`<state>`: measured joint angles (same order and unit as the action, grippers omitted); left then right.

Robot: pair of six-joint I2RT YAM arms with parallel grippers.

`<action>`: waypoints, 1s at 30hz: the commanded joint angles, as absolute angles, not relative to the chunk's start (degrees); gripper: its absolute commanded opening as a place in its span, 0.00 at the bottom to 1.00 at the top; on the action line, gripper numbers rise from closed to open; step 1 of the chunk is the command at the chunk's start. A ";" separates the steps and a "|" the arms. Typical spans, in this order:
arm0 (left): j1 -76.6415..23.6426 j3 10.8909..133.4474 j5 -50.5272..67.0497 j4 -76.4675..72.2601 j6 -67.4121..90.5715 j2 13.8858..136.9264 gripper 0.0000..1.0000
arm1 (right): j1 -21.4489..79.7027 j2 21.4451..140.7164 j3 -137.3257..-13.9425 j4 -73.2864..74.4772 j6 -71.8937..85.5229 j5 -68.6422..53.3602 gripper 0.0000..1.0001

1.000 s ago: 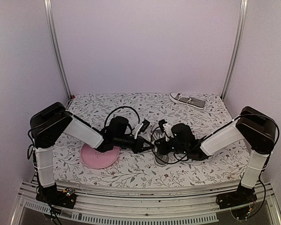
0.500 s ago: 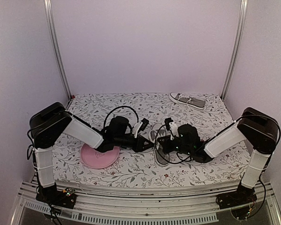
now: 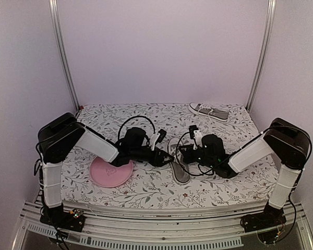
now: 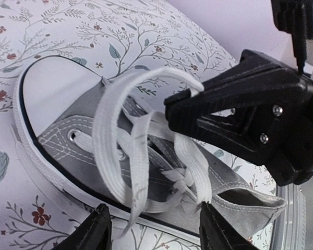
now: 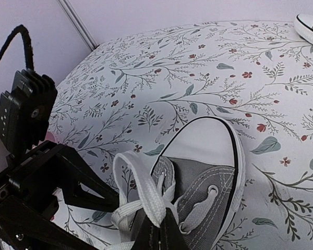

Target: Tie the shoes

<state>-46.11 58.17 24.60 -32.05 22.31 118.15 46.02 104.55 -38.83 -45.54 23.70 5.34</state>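
A grey shoe (image 3: pixel 178 165) with a white toe cap lies mid-table between my two grippers. Its white laces (image 4: pixel 107 130) stand up in loops over a knot. My left gripper (image 4: pixel 156 230) is open, its fingertips spread at the shoe's near side with nothing between them. My right gripper (image 5: pixel 160 233) is shut on a lace loop (image 5: pixel 142 183) and shows as the black jaws (image 4: pixel 235 114) over the shoe in the left wrist view. In the top view the left gripper (image 3: pixel 164 158) and right gripper (image 3: pixel 181 152) sit close together at the shoe. The second shoe (image 3: pixel 209 111) lies at the back right.
A round pink plate (image 3: pixel 110 173) lies under the left arm's forearm near the front left. The floral tablecloth (image 3: pixel 146 117) covers the table. Metal posts (image 3: pixel 62 52) stand at the back corners. The left gripper's black body (image 5: pixel 39 192) fills the right wrist view's left side.
My left gripper has opened and let go of the lace. The right gripper has stayed shut on its loop and shifted slightly right and back.
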 commanded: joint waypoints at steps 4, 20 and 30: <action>-43.48 61.88 23.90 -32.60 20.67 121.80 0.52 | 45.27 104.08 -37.50 -47.75 25.22 5.44 0.02; -42.71 65.14 32.83 -36.65 22.82 126.26 0.28 | 45.09 102.21 -35.58 -48.42 24.62 2.89 0.02; -42.80 67.64 35.91 -37.35 23.56 128.57 0.33 | 44.98 100.29 -34.83 -48.28 22.98 0.42 0.02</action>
<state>-42.44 66.19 32.40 -35.33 22.98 127.31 45.30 102.26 -35.64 -46.83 24.01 1.98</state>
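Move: The lace loop stands between the grippers, pinched at its top by the right one: from the open left gripper it is about 3 cm ahead and 2 cm right, roughly level in height. It lies some 2 cm to the left of the right fingertips, neither ahead nor back. Under both grippers is the shoe, its middle about 3 cm right of the left gripper, neither ahead nor back, and some 4 cm lower; the pink plate lies about 23 cm left and 2 cm back. Bring the left gripper forward about 3 cm along the side of the shoe, sinking some 1.5 cm, to the lace hanging from the right fingers; narrow its open fingers about halfway around that strand without shutting them, then ease back up a touch and edge right. Keep the right fingers shut on the lace, letting that hand drift about 1 cm back. ##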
